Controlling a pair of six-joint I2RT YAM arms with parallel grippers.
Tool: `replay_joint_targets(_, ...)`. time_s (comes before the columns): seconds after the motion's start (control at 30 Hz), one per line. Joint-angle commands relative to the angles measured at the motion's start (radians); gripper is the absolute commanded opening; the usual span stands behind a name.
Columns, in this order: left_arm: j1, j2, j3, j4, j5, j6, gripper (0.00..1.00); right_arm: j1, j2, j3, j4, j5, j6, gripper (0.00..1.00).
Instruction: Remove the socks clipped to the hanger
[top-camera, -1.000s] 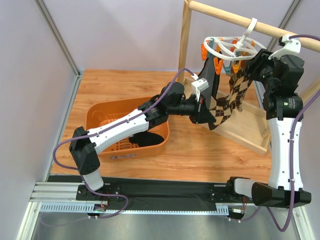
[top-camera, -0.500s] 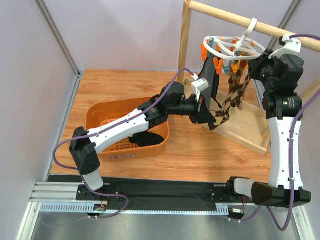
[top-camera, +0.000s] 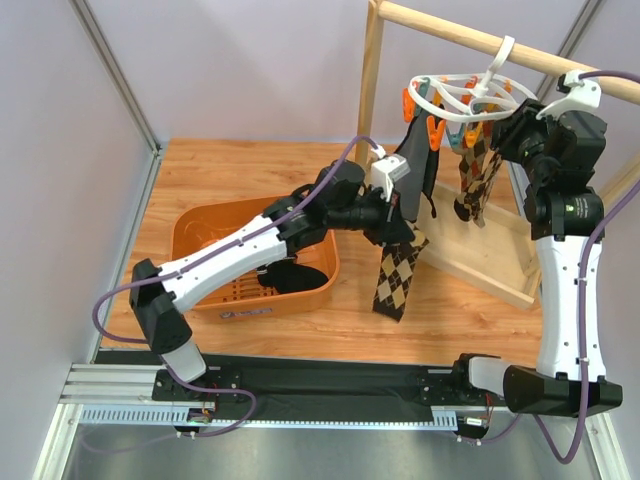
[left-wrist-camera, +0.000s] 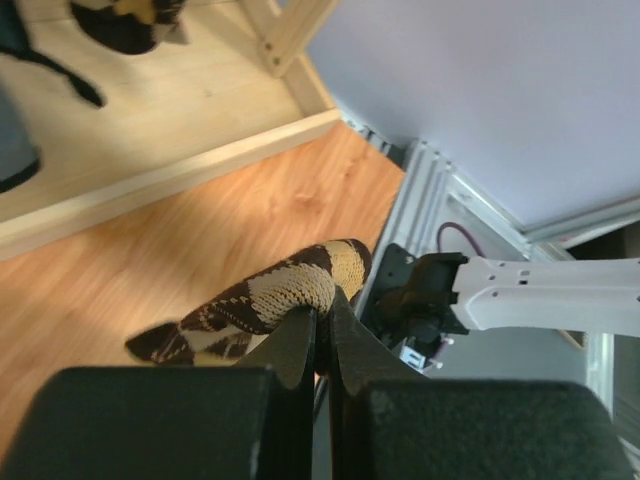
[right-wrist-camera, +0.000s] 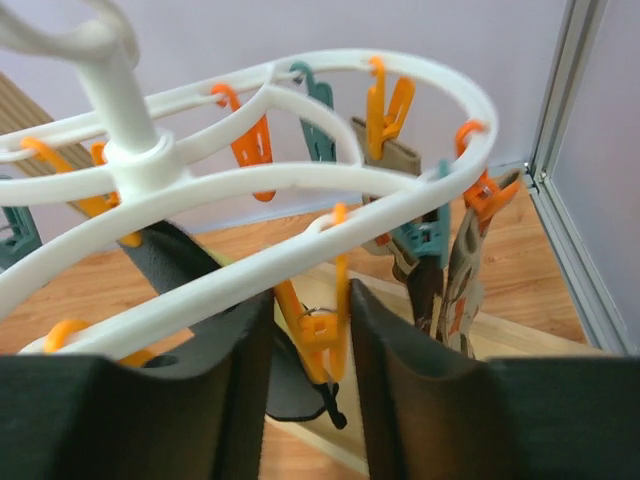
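Note:
My left gripper (top-camera: 403, 232) (left-wrist-camera: 325, 300) is shut on the top of a brown-and-tan argyle sock (top-camera: 395, 280) (left-wrist-camera: 270, 295), which hangs free below it over the wood floor. The white ring hanger (top-camera: 460, 95) (right-wrist-camera: 300, 180) hangs by its hook from the wooden rail. A black sock (top-camera: 418, 165) and more argyle socks (top-camera: 480, 175) (right-wrist-camera: 465, 270) stay clipped to it. My right gripper (top-camera: 503, 125) (right-wrist-camera: 312, 300) is up at the ring, jaws apart, with an empty orange clip (right-wrist-camera: 322, 330) between its fingers.
An orange basket (top-camera: 215, 215) with a dark sock (top-camera: 300, 275) in it sits at the left under my left arm. The wooden frame has an upright post (top-camera: 371, 80) and a flat base board (top-camera: 490, 255) beneath the hanger. Walls close in left and right.
The argyle sock was stretched between the hanger and my left gripper; it has come off its clip and hangs from the left gripper, which has drawn back a little. The right jaws narrowed, then widened.

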Motion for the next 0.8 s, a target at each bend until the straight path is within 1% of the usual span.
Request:
replay_joint_targets(0.0, 0.034, -0.147, 0.096, -0.205, -0.141, 0.085, 0.0, 0.001, -0.04, -0.038, 0.008, 0.003, 0.034, 0.39)
replay_joint_targets(0.03, 0.048, -0.168, 0.091, -0.23, -0.16, 0.084, 0.0, 0.001, -0.064, -0.055, 0.013, 0.006, 0.04, 0.46)
replay_joint_targets(0.1, 0.091, -0.235, 0.065, -0.282, -0.196, 0.093, 0.0, 0.001, -0.092, -0.116, 0.019, 0.015, 0.049, 0.52)
replay_joint_targets(0.13, 0.103, -0.257, 0.056, -0.346, -0.251, 0.102, 0.0, 0.001, -0.122, -0.138, 0.019, 0.016, 0.051, 0.57)
replay_joint_targets(0.2, 0.14, -0.32, 0.025, -0.442, -0.317, 0.129, 0.0, 0.002, -0.153, -0.203, 0.016, 0.027, 0.06, 0.6)
replay_joint_targets(0.23, 0.172, -0.342, -0.005, -0.467, -0.37, 0.137, 0.0, 0.001, -0.185, -0.227, 0.014, 0.03, 0.064, 0.64)
replay_joint_targets(0.33, 0.242, -0.435, -0.083, -0.529, -0.397, 0.136, 0.0, 0.001, -0.248, -0.336, 0.033, 0.038, 0.087, 0.68)
replay_joint_targets(0.4, 0.266, -0.498, -0.121, -0.562, -0.401, 0.136, 0.0, 0.001, -0.279, -0.383, 0.048, 0.038, 0.098, 0.69)
replay_joint_targets(0.43, 0.282, -0.515, -0.153, -0.572, -0.446, 0.134, 0.0, 0.001, -0.285, -0.423, 0.054, 0.068, 0.1, 0.69)
replay_joint_targets(0.53, 0.31, -0.55, -0.223, -0.599, -0.501, 0.13, 0.0, 0.001, -0.3, -0.492, 0.076, 0.092, 0.112, 0.7)
replay_joint_targets(0.57, 0.319, -0.55, -0.243, -0.603, -0.513, 0.127, 0.02, 0.001, -0.302, -0.511, 0.091, 0.102, 0.115, 0.7)
replay_joint_targets(0.6, 0.33, -0.541, -0.263, -0.607, -0.513, 0.122, 0.1, 0.001, -0.3, -0.53, 0.099, 0.105, 0.116, 0.7)
replay_joint_targets(0.63, 0.356, -0.532, -0.298, -0.607, -0.472, 0.123, 0.36, 0.001, -0.299, -0.56, 0.106, 0.11, 0.113, 0.71)
replay_joint_targets(0.67, 0.367, -0.523, -0.314, -0.607, -0.451, 0.12, 0.5, 0.001, -0.297, -0.58, 0.131, 0.112, 0.104, 0.71)
replay_joint_targets(0.73, 0.378, -0.504, -0.343, -0.596, -0.415, 0.108, 0.69, 0.001, -0.285, -0.609, 0.16, 0.118, 0.077, 0.73)
replay_joint_targets(0.77, 0.378, -0.5, -0.345, -0.592, -0.411, 0.107, 0.73, 0.001, -0.279, -0.641, 0.191, 0.134, 0.069, 0.73)
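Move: The argyle sock already hangs loose from the left fingers, and the orange basket's middle is about 31 cm left of that hand, 8 cm ahead and 26 cm below. The black socks inside lie roughly 22 cm left, 5 cm ahead and 28 cm down; the hanging grey sock is some 13 cm ahead, level sideways. At the right fingertips sits an orange clip; the remaining argyle socks' middle is around 7 cm ahead, 2 cm right and 11 cm lower. The loose argyle sock is carried left about 28 cm to the basket by the left hand, rising a little, then sinking some 12 cm, while the fingers swing counter-clockwise and tip down, finally opening to let the sock go. Meanwhile the right fingers open wider off the orange clip, and that hand backs off slightly, then mainly sinks about 15 cm, tipping down towards the remaining socks' lower ends. ##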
